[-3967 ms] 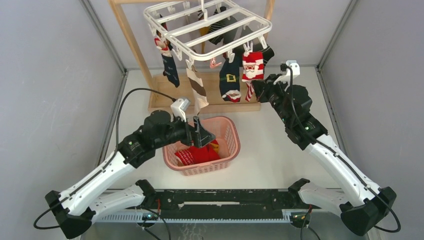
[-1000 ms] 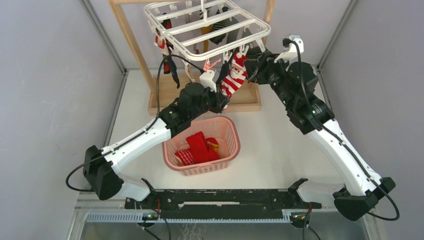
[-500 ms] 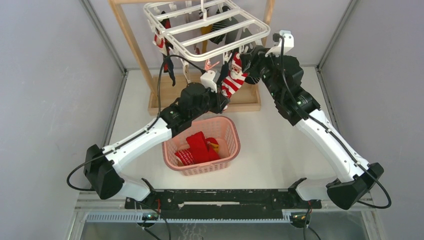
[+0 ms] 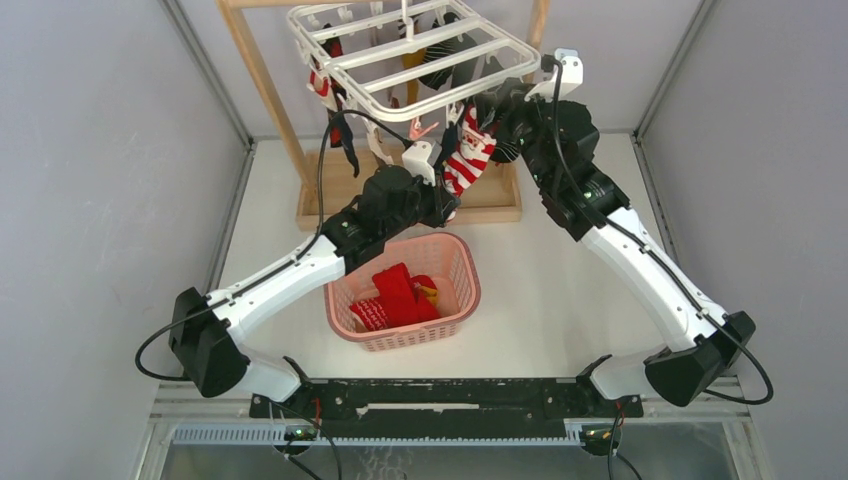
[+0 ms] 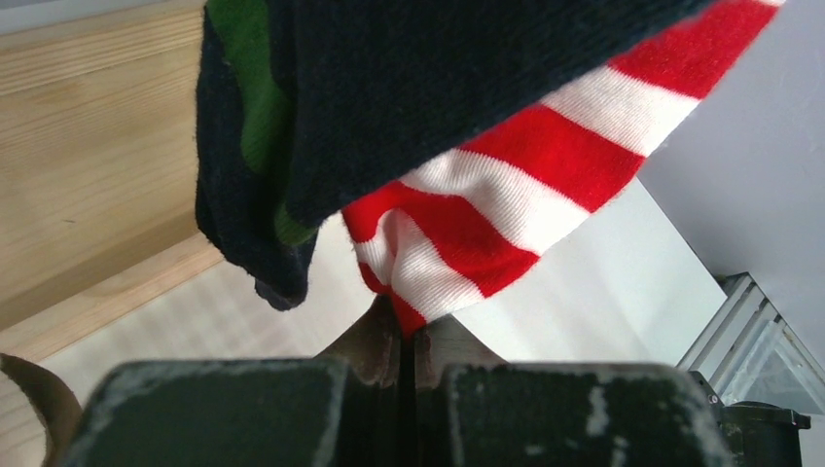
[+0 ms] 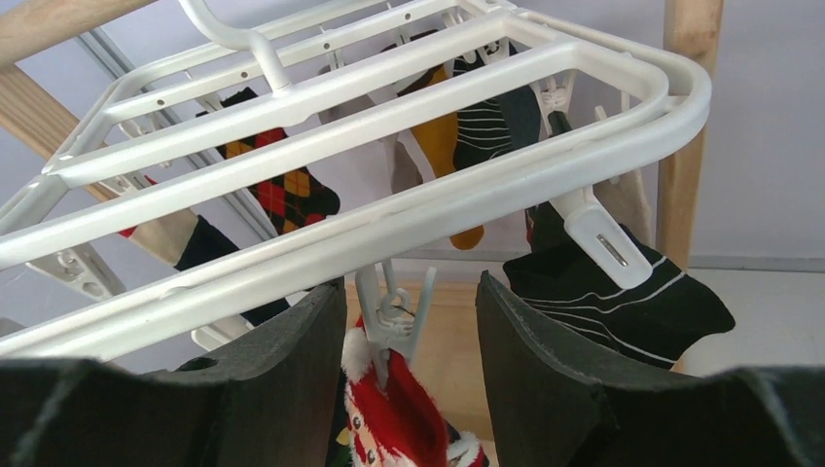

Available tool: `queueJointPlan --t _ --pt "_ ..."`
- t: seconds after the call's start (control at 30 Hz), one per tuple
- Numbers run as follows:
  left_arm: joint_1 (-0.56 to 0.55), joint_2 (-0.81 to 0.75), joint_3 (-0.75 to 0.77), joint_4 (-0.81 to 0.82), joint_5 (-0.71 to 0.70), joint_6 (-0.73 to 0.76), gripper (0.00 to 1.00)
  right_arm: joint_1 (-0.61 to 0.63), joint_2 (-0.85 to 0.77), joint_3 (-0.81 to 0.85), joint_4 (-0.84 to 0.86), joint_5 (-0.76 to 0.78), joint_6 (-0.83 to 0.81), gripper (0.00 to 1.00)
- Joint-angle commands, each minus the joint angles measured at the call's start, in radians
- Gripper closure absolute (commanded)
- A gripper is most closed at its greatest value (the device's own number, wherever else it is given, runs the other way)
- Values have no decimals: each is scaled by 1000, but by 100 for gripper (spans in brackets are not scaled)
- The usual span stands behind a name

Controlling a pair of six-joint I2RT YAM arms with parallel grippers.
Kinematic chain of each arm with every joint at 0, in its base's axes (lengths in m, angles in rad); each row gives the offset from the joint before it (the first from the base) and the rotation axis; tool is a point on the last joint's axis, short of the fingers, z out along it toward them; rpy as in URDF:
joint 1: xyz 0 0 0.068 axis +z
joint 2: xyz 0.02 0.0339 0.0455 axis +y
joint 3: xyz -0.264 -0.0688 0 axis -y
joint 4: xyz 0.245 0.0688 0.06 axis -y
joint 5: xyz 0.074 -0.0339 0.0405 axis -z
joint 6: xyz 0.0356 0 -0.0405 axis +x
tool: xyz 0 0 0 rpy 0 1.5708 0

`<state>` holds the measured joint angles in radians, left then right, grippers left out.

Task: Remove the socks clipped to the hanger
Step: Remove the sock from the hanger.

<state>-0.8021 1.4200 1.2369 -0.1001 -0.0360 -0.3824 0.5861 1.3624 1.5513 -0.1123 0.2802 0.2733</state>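
Observation:
The white hanger (image 4: pixel 420 62) hangs from the wooden stand with several socks clipped under it. A red-and-white striped Santa sock (image 4: pixel 468 158) hangs from a front clip (image 6: pixel 394 313). My left gripper (image 4: pixel 446 206) is shut on that sock's toe, and the striped tip (image 5: pixel 413 316) is pinched between its jaws (image 5: pixel 409 341). A navy and green sock (image 5: pixel 292 117) hangs just beside it. My right gripper (image 4: pixel 488 106) is open just under the hanger's front rail (image 6: pixel 389 224). Its fingers (image 6: pixel 282 389) straddle the clip and the sock's cuff (image 6: pixel 399 413) without touching them.
The wooden stand (image 4: pixel 262 92) has a flat base behind the arms. A pink basket (image 4: pixel 462 262) on the table holds red socks (image 4: pixel 395 295). A black striped sock (image 6: pixel 623 292), an argyle one (image 6: pixel 292 199) and a mustard one (image 6: pixel 443 146) hang from the hanger.
My left arm moved across from above the basket and took the Santa sock's toe. Over the last second my right gripper moved left, bringing the clip between its fingers.

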Motion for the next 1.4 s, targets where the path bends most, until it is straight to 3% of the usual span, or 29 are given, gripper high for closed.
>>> queueJointPlan --t 0.0,0.63,1.0,1.17,1.37 --pt "-3 -7 67 18 -11 20 100 8 16 49 49 17 -24 41" --pt "-2 -12 67 13 -13 29 100 15 42 54 98 33 -26 45" --pt "-2 -18 63 4 -15 32 100 23 44 51 102 24 -29 68" --pt "-2 -22 58 5 -14 31 100 24 38 44 103 21 -31 87" --pt "-2 -46 49 -11 -6 19 100 22 41 44 103 21 -30 88"
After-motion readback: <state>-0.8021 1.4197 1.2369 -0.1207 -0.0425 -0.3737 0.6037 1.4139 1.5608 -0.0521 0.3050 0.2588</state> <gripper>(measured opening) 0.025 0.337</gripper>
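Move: The clip that holds the red-and-white Santa sock is already between the right hand's open fingers, about 2 cm ahead, 1 cm left and 1 cm below. The hanger's near bar runs some 4 cm above the hand point, about 1 cm ahead and 1 cm left, and the black striped sock hangs roughly 7 cm ahead, 6 cm right and 5 cm below. From the left hand, which already pinches the Santa sock's toe, that clip is about 10 cm ahead, 7 cm right and 17 cm above. The right hand eases forward and left under the hanger's near bar, barely 2 cm in all with a dip of about 1 cm that is mostly taken back, and then, nearly still, closes its half-open fingers by about two fifths of their gap until they stop on the Santa sock's clip and pinch it from both sides, the grip effort climbing. The left hand stays where it is, shut on the sock's toe, keeping the sock drawn out back and down from the clip. ##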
